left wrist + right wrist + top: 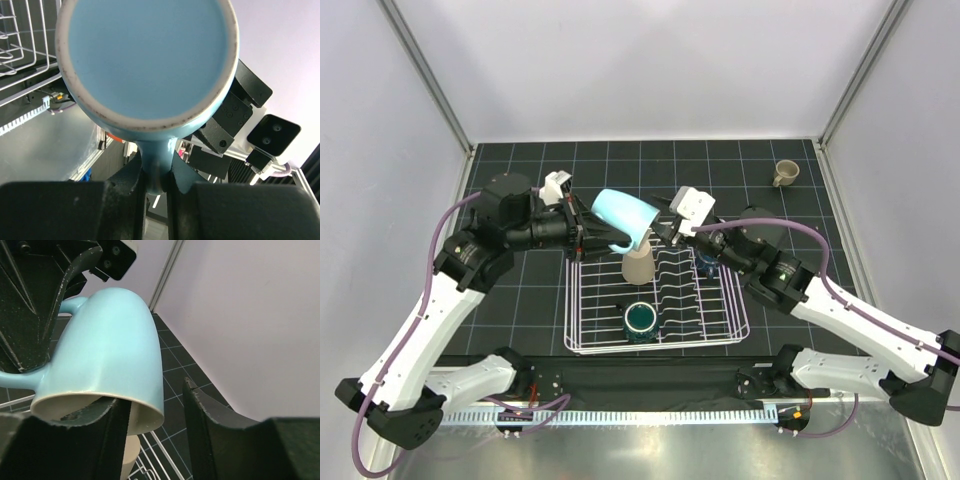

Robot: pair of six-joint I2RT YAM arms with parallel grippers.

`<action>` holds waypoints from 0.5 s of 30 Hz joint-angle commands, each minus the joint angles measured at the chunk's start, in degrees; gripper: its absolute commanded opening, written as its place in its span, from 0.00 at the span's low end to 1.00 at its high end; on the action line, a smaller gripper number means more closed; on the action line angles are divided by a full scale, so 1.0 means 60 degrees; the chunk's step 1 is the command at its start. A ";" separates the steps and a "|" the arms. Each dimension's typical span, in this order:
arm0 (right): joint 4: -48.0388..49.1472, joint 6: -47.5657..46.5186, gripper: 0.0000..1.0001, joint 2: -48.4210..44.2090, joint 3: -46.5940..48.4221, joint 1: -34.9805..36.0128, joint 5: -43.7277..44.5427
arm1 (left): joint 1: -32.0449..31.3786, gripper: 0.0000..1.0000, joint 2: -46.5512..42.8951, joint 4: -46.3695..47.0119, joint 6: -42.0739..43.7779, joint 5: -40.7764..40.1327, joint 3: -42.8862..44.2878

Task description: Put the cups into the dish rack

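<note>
A light blue mug [625, 214] hangs tilted above the back edge of the white wire dish rack [582, 330]. My left gripper [157, 185] is shut on its handle [156, 160], and the mug's round base [147, 60] fills the left wrist view. My right gripper [155, 410] stands open at the mug's rim [150, 412]. Its left finger [100, 432] reaches inside the mouth, while the right finger [210, 425] stays outside, clear of the wall. A beige cup [638, 265] and a dark teal mug [641, 320] stand in the rack. A small tan mug [786, 173] sits on the mat at the far right.
The rack's wavy dividers [685, 285] run along its right half, partly under my right arm. Grey walls close in the dark gridded mat [520, 300] on three sides. The beige cup [125, 460] sits directly below the blue mug.
</note>
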 commanded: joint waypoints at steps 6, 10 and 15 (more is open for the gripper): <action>0.0826 0.0153 0.63 -0.0246 -0.0227 0.0067 0.0016 | -0.0038 0.00 -0.0301 0.0056 0.0660 0.0046 0.0428; 0.0694 0.0066 0.69 -0.0466 -0.0550 0.0067 0.0090 | -0.0037 0.00 -0.0316 0.0027 0.0689 0.0032 0.0442; 0.0708 -0.0008 0.71 -0.0657 -0.0887 0.0053 0.0105 | -0.0023 0.00 -0.0389 0.0042 0.0674 -0.0027 0.0472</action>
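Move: The left gripper pinches the blue cup's handle roughly 35 cm above the rack, whose middle lies about 3 cm ahead and 5 cm right. From this hand the tan cup is about 8 cm ahead, 2 cm right; the green cup 4 cm back, 2 cm right. For the open right gripper, the blue cup's middle is some 6 cm left, level fore-and-aft and slightly higher; the tan cup is 1 cm ahead, 3 cm left, far below. Spread the right fingers well wider around the blue cup's rim, already unclamped, and sink that gripper about 2 cm, easing slightly right at the end so it backs away from the cup. Keep the left pinch on the handle and lower the cup about 1 cm towards the rack, hardly turning the wrist. ##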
